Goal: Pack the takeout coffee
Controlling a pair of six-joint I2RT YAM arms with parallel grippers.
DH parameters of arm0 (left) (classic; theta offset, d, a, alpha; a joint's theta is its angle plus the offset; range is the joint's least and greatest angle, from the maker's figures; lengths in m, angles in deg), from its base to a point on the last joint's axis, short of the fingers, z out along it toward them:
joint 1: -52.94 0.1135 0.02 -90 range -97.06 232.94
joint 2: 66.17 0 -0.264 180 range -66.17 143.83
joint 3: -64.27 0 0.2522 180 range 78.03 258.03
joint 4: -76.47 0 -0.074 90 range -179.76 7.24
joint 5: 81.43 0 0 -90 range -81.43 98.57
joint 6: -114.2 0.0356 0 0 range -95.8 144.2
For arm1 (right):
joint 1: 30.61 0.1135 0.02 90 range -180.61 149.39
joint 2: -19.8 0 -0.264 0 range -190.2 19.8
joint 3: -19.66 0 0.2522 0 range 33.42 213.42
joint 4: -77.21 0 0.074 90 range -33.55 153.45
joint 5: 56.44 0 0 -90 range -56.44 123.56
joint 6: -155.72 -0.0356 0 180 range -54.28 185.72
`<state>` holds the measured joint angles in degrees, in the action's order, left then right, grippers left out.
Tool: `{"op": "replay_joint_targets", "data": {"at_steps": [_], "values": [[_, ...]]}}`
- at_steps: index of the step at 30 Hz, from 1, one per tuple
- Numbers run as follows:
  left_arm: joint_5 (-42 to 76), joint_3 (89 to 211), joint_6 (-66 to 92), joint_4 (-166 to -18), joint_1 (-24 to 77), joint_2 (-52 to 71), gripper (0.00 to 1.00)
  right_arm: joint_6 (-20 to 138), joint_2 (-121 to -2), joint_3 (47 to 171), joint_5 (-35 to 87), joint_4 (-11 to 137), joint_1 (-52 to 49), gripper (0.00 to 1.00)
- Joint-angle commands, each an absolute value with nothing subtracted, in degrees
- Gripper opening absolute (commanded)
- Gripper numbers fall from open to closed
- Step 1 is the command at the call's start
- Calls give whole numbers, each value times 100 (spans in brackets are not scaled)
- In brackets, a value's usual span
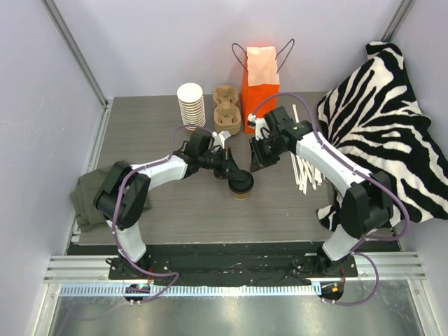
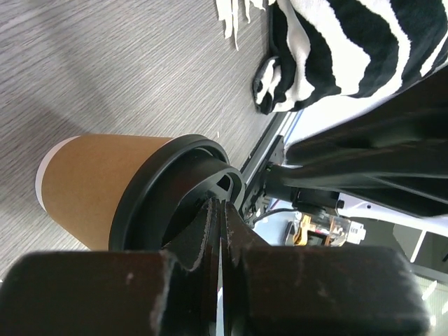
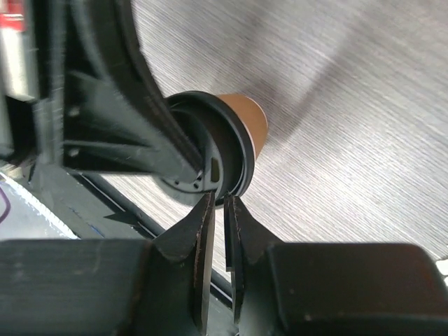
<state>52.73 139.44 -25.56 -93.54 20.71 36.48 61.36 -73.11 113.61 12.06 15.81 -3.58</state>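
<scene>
The takeout coffee (image 1: 241, 186), a brown paper cup with a black lid, stands upright mid-table. My left gripper (image 1: 231, 172) reaches it from the left and is shut. In the left wrist view its tips (image 2: 218, 204) rest on the lid (image 2: 175, 189), next to the raised rim; whether they pinch that rim I cannot tell. The brown cup wall (image 2: 91, 185) shows beyond. My right gripper (image 1: 255, 159) hangs just right of and behind the cup. In the right wrist view it (image 3: 225, 198) is open by a narrow slit with nothing in it, its tips at the lid's edge (image 3: 241, 157).
An orange paper bag (image 1: 260, 77) stands at the back, with a cardboard cup carrier (image 1: 226, 108) and a stack of lidless cups (image 1: 190, 105) to its left. White sticks (image 1: 306, 171) lie right of the cup. A zebra cloth (image 1: 381, 119) covers the right side; an olive cloth (image 1: 87, 199) lies left.
</scene>
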Motion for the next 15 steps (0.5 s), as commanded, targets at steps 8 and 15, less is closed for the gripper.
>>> {"op": "replay_joint_targets", "data": {"at_steps": [8,15], "values": [[4944,14113,-2089,-8687,2103,3929,1,6300,-7847,10761,1325,1985,-231,16],[4838,14131,-1975,-8563,2112,3991,0,6308,-7575,10935,1502,1828,-266,15]]}}
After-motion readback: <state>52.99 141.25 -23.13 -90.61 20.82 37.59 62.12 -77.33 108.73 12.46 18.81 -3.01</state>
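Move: The black lid on the brown cup is right under the left fingertips, its middle about 1 cm below them. From the right hand it lies some 4 cm to the left, 2 cm back and 4 cm below. The cup holder stands roughly 20 cm ahead of the right hand and 8 cm to its left, the orange bag about 22 cm straight ahead, and the straws about 16 cm to its right and 8 cm ahead. Onto the lid's right-hand edge the right hand comes down about 5 cm, easing back by barely 1 cm and tilting slightly; its nearly shut fingertips reach the rim and stop there. The left hand keeps its closed fingertips pressed on the lid top and sinks only about half a centimetre. ##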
